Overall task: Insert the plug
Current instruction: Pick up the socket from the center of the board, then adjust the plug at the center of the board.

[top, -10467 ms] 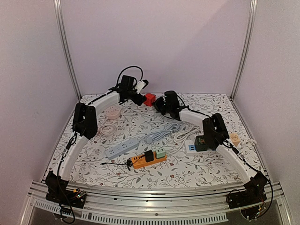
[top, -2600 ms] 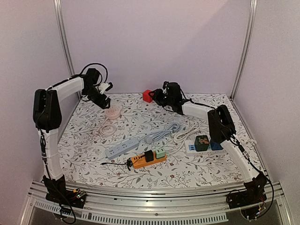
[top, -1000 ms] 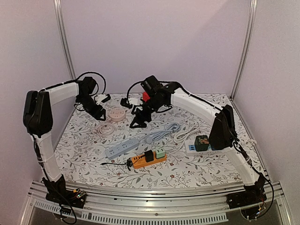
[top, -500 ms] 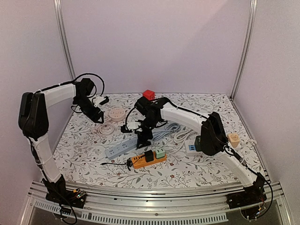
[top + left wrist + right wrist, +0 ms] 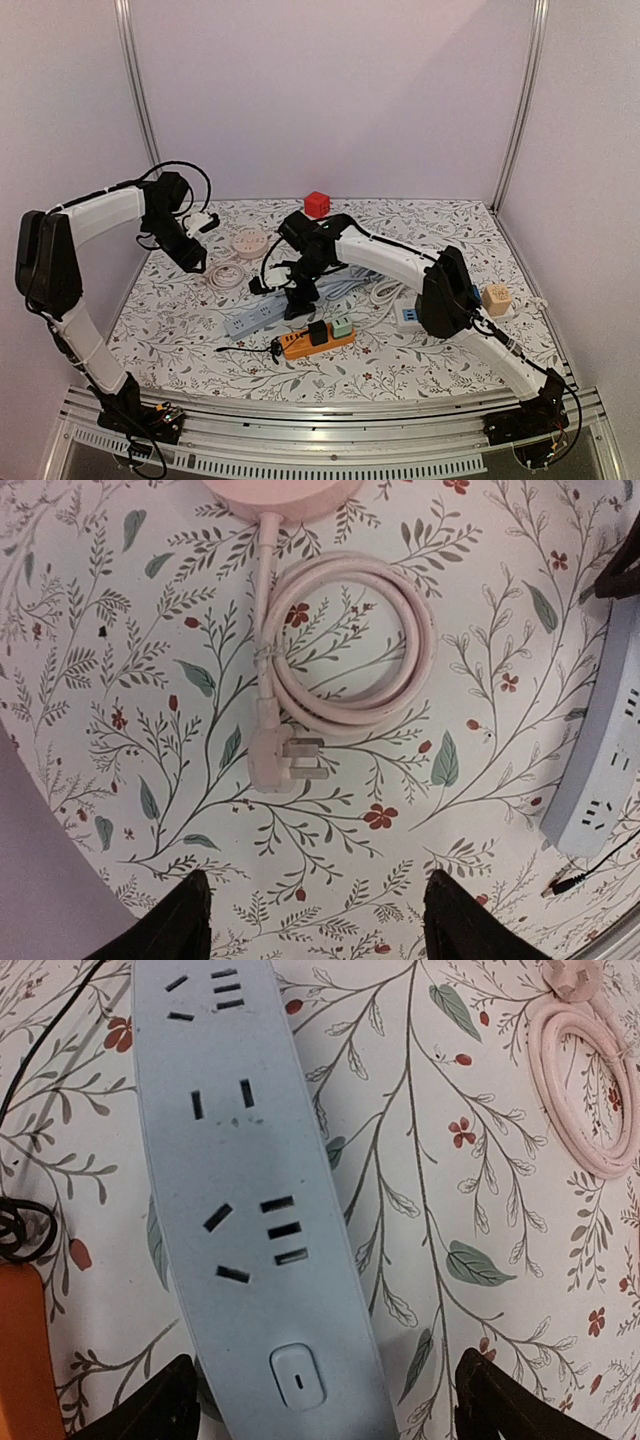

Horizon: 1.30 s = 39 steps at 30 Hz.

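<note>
A pink plug [image 5: 285,765] lies flat on the flowered table at the end of its coiled pink cord [image 5: 345,640], prongs pointing right. My left gripper [image 5: 318,925] hangs open and empty just short of it; from above it [image 5: 194,263] sits left of the coil [image 5: 225,277]. A light blue power strip [image 5: 250,1210] lies under my right gripper [image 5: 340,1405], which stands open over the strip's switch end, holding nothing. From above that gripper [image 5: 285,297] hovers at the right end of the strip [image 5: 258,318]. The strip's edge [image 5: 605,770] shows in the left wrist view.
A round pink socket hub [image 5: 245,243] sits behind the coil. An orange strip [image 5: 318,340] with black and green adapters lies in front of the blue one, with thin black wire [image 5: 15,1225] beside it. Grey and white cords [image 5: 360,280], a white strip [image 5: 410,315], a beige cube [image 5: 495,297] and a red cube [image 5: 318,203] lie around.
My right arm has swung from the back of the table forward and down over the blue strip. My left arm has swung far left and forward, over the pink plug.
</note>
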Available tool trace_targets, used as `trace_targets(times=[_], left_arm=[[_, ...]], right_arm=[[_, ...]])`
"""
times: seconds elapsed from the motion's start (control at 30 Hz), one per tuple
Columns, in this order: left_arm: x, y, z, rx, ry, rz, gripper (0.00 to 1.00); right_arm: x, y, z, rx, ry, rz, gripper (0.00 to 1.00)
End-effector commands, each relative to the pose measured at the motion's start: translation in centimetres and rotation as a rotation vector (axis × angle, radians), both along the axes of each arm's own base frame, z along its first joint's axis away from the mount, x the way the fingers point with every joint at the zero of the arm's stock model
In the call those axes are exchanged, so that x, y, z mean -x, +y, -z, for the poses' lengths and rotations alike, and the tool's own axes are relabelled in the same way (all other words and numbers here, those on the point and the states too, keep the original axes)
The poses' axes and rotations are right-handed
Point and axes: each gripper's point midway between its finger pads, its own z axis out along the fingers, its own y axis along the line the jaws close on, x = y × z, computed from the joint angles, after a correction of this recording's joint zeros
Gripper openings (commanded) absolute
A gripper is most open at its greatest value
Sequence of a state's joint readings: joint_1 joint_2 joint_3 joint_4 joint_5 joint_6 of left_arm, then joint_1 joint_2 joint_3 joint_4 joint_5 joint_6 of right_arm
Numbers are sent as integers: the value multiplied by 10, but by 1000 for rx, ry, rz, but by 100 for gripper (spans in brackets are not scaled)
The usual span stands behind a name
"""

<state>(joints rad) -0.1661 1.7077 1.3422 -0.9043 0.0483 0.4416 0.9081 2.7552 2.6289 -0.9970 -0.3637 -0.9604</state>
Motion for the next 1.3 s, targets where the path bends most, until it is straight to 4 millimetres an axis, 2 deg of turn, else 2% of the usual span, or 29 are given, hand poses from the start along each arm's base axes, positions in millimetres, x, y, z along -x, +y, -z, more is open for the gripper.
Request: trace_targets(times=[0.0, 0.1, 0.2, 0.23, 0.33, 0.47, 0.53, 0.57, 0.67, 0.77, 0.83, 0.9, 1.03, 1.13, 1.17, 1.27], left_arm=[[11, 27, -9, -75, -7, -50, 72], [20, 38, -14, -92, 1, -93, 72], [29, 42, -23, -89, -18, -109, 72], [32, 44, -27, -89, -22, -114, 72], [43, 51, -38, -99, -29, -142, 72], [64, 67, -53, -98, -66, -194, 73], [73, 73, -60, -92, -97, -212, 75], [76, 75, -63, -92, -115, -218, 75], [75, 75, -72, -78, -164, -219, 76], [69, 71, -77, -46, -184, -225, 76], [66, 68, -79, -25, -200, -230, 76], [65, 65, -81, -5, -205, -231, 76], [48, 50, -88, 65, -236, -188, 76], [16, 44, -91, 93, -254, -192, 75], [4, 43, -92, 100, -261, -202, 75], [-34, 35, -88, 139, -253, -220, 74]], right_arm=[[16, 6, 23, 31, -30, -105, 79], [18, 4, 24, 37, -26, -113, 55], [19, 3, 24, 42, -24, -109, 36], [20, 1, 28, 48, -17, -105, 31], [20, -1, 22, 34, -1, -89, 23], [4, 3, -12, -68, 34, -9, 9], [-16, 2, -31, -133, 63, 89, 0], [-26, 0, -39, -165, 80, 141, 0], [-66, -5, -88, -321, 89, 319, 0], [-111, -29, -135, -448, 62, 516, 0], [-150, -54, -151, -504, 66, 707, 0], [-190, -86, -154, -536, 67, 880, 0], [-245, -137, -152, -599, 72, 1212, 0], [-278, -167, -147, -680, 115, 1401, 0], [-289, -173, -139, -704, 140, 1442, 0], [-314, -182, -133, -839, 256, 1544, 0]])
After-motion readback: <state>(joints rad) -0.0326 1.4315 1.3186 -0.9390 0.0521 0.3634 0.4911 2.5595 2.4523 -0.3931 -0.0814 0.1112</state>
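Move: The right hand hangs open over the blue-grey socket's switch end; the socket's middle lies some 7 cm left, 2 cm back and 2 cm below. From this hand the orange strip is about 8 cm back and 4 cm right, the green adapter 5 cm back and 9 cm right, and the pink coil 8 cm ahead and 15 cm left. From the left hand, the socket's middle is roughly 15 cm right, 6 cm back, 10 cm below. Right hand pinches the socket's switch end and swings it clockwise, 30 cm forward, right and up; left rises. ##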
